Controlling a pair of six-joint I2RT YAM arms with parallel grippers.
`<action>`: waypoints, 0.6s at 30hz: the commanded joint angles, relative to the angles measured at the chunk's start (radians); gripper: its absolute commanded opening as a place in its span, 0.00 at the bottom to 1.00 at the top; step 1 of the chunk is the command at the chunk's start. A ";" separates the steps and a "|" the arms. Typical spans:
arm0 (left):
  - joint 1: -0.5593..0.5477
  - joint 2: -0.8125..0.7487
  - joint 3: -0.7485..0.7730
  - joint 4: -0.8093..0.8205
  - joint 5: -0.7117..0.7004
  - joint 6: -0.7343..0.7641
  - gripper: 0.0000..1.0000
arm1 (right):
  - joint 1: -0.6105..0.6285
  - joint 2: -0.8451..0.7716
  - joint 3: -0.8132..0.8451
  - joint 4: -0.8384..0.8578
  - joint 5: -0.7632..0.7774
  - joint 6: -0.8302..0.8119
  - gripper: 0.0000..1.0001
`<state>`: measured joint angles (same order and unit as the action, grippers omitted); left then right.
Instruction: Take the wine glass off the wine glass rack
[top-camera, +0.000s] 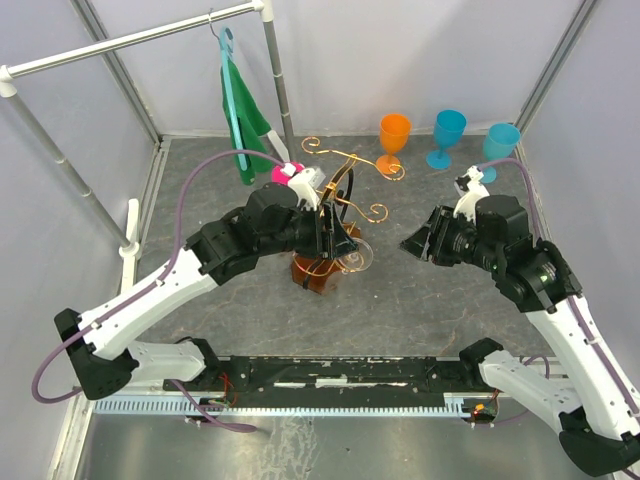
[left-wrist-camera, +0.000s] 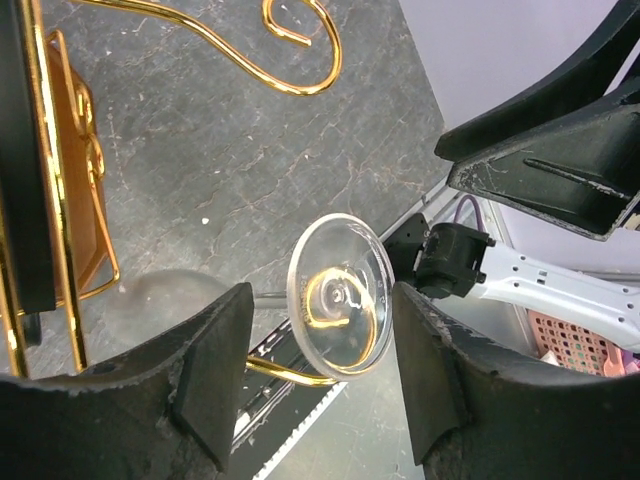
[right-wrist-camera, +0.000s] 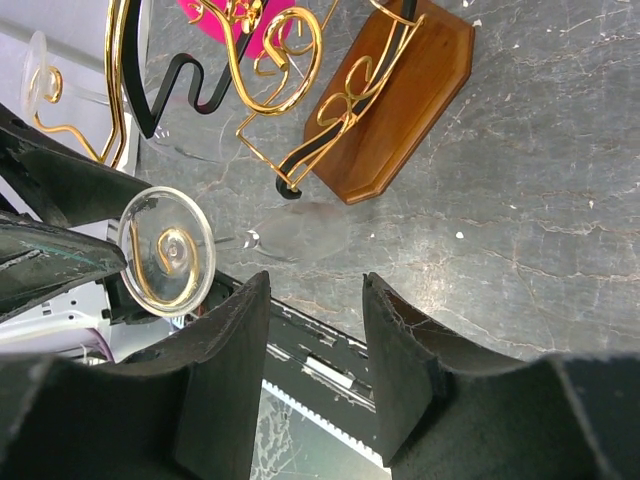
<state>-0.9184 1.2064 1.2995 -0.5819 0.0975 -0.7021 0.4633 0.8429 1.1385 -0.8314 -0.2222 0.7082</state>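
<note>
The gold curly-wire wine glass rack stands mid-table on its amber-brown base. A clear wine glass hangs upside down from a low scroll arm. In the left wrist view its round foot sits on the gold scroll between my left gripper's fingers, with a gap on each side. My left gripper is open around that foot. My right gripper is open and empty, to the right of the rack. The right wrist view shows the glass foot, bowl and base.
An orange glass and two blue glasses stand at the back right. A green cloth on a hanger hangs from the grey rail. A pink object lies behind the rack. Another clear foot hangs higher up.
</note>
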 joint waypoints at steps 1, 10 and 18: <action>-0.006 -0.011 -0.023 0.072 0.055 0.006 0.62 | -0.002 -0.019 0.016 0.015 0.031 -0.022 0.50; -0.006 -0.001 -0.032 0.076 0.102 0.002 0.19 | -0.004 -0.034 0.016 0.001 0.058 -0.038 0.50; -0.007 -0.044 -0.054 0.069 0.106 -0.005 0.03 | -0.003 -0.032 0.016 0.004 0.060 -0.042 0.50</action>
<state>-0.9188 1.2037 1.2636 -0.5247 0.1783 -0.7036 0.4625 0.8173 1.1385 -0.8486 -0.1768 0.6846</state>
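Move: The foot of the upside-down clear wine glass on the rack's near hook lies just off the left fingertips, about 3 cm back, 2 cm right and 1 cm lower. The pink glass hangs some 11 cm ahead and 11 cm left of the hand, about 5 cm lower; an empty gold hook curls roughly 6 cm ahead and 6 cm right, level. From the right hand the foot is about 11 cm left, 3 cm back, 1 cm lower. The left hand eases some 1.5 cm back and right, fingers closing to pinch the clear glass's foot by its rim. ##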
